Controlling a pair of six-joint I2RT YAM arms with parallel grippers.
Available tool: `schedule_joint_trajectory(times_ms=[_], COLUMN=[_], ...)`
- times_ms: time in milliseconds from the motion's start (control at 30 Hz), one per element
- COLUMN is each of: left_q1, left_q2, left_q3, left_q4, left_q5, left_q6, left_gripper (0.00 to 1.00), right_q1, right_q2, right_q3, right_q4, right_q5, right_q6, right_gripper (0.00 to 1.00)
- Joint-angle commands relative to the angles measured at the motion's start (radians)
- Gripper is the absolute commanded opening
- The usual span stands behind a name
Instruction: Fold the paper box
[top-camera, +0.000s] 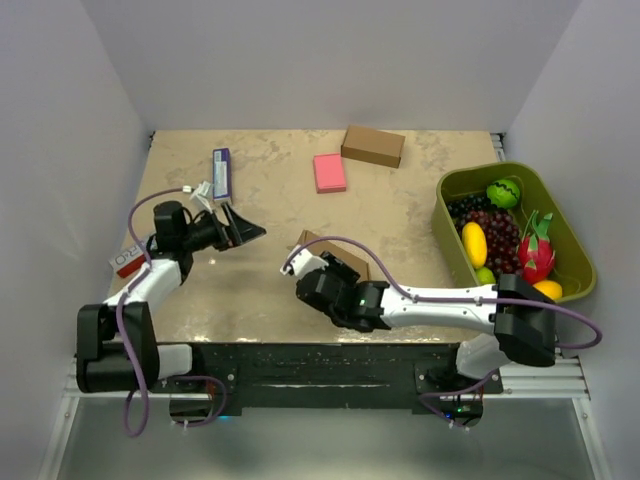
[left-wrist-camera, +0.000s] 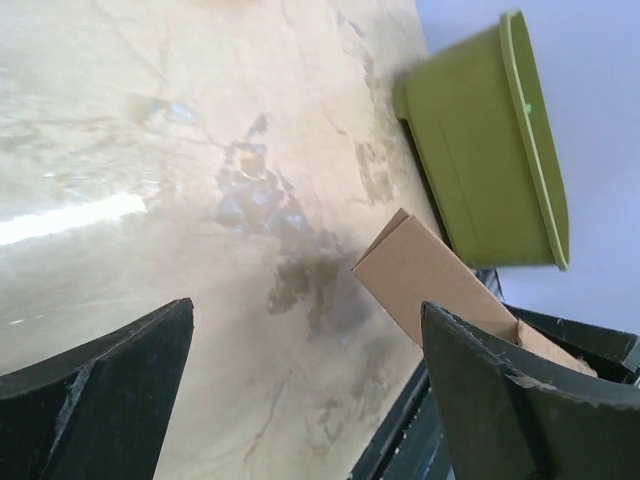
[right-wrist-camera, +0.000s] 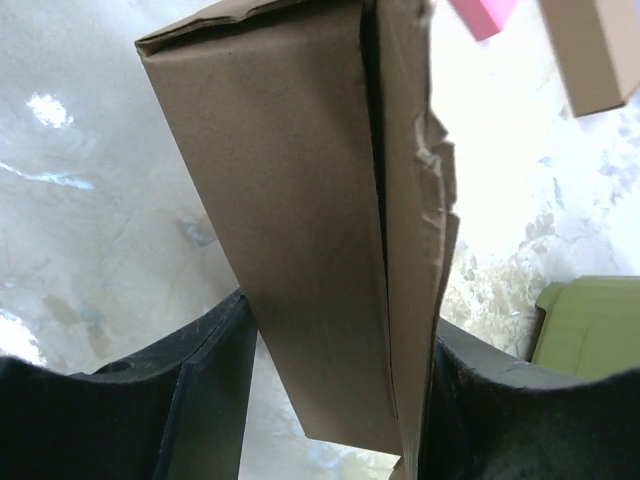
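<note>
The paper box (top-camera: 345, 260) is a plain brown carton near the table's front middle, tilted up off the surface. My right gripper (top-camera: 318, 272) is shut on it. In the right wrist view the paper box (right-wrist-camera: 300, 220) fills the gap of the right gripper (right-wrist-camera: 340, 320), both fingers pressing its sides, and a creased flap edge shows on its right. My left gripper (top-camera: 245, 228) stands open to the left of the box, apart from it. In the left wrist view the left gripper (left-wrist-camera: 305, 330) holds nothing, and the paper box (left-wrist-camera: 420, 270) lies beyond its right finger.
A ready-made brown box (top-camera: 372, 146) and a pink block (top-camera: 329, 172) lie at the back. A green bin (top-camera: 450, 185) of toy fruit stands at the right. A purple-and-white packet (top-camera: 222, 173) and a red-and-white item (top-camera: 127, 260) lie at the left.
</note>
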Motion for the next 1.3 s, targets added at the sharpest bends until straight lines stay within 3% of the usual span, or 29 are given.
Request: schedule_joint_trajectory(times_ms=[0, 233, 467, 833, 1100, 1200, 1267], left_q1=[0.025, 0.025, 0.025, 0.023, 0.023, 0.022, 0.02], left_q2=[-0.094, -0.254, -0.268, -0.246, -0.243, -0.242, -0.243], left_q3=[0.078, 0.106, 0.11, 0.098, 0.096, 0.095, 0.095], left_q4=[-0.155, -0.263, -0.3, -0.284, -0.286, -0.284, -0.283], left_q5=[-0.091, -0.261, -0.261, -0.197, -0.201, -0.189, -0.191], left_q6=[0.166, 0.315, 0.327, 0.307, 0.307, 0.307, 0.32], left_gripper=[1.0, 1.0, 1.0, 1.0, 1.0, 1.0, 1.0], right_q1=[-0.089, -0.246, -0.347, -0.441, -0.478, -0.481, -0.482], right_q2=[-0.045, 0.019, 0.14, 0.298, 0.32, 0.303, 0.271], right_q3=[0.114, 0.339, 0.453, 0.518, 0.515, 0.516, 0.516], right_q4=[-0.199, -0.463, -0.549, -0.549, -0.502, -0.474, -0.457], right_q5=[-0.263, -0.57, -0.806, -0.88, -0.834, -0.817, -0.795], right_q6=[-0.039, -0.132, -0.206, -0.272, -0.278, -0.27, -0.261], right_gripper=[0.49, 0.51, 0.47, 0.55, 0.81, 0.95, 0.99])
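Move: The right hand still has the paper box pinched, tilted in the air. The table spot where it will set it lies roughly 5 cm ahead, level sideways and about 10 cm below that hand. From the right hand, the pink box is some 21 cm ahead and 2 cm left, the brown carton 27 cm ahead and 8 cm right; the fruit bin's middle is about 6 cm ahead and 41 cm right. From the left hand, the paper box is about 20 cm right, 5 cm back and 5 cm lower. Keeping the paper box pinched, the right hand carries it forward, about 6 cm in all, first lifting some 3 cm and then sinking about 8 cm to the table, while the wrist tips down some 40 degrees with a slight counter-clockwise turn; there its fingers open wide and release their grip. The open, empty left hand draws up and left away from the box by 4 to 5 cm, rolling its left side up, then sinks slightly and holds off. ##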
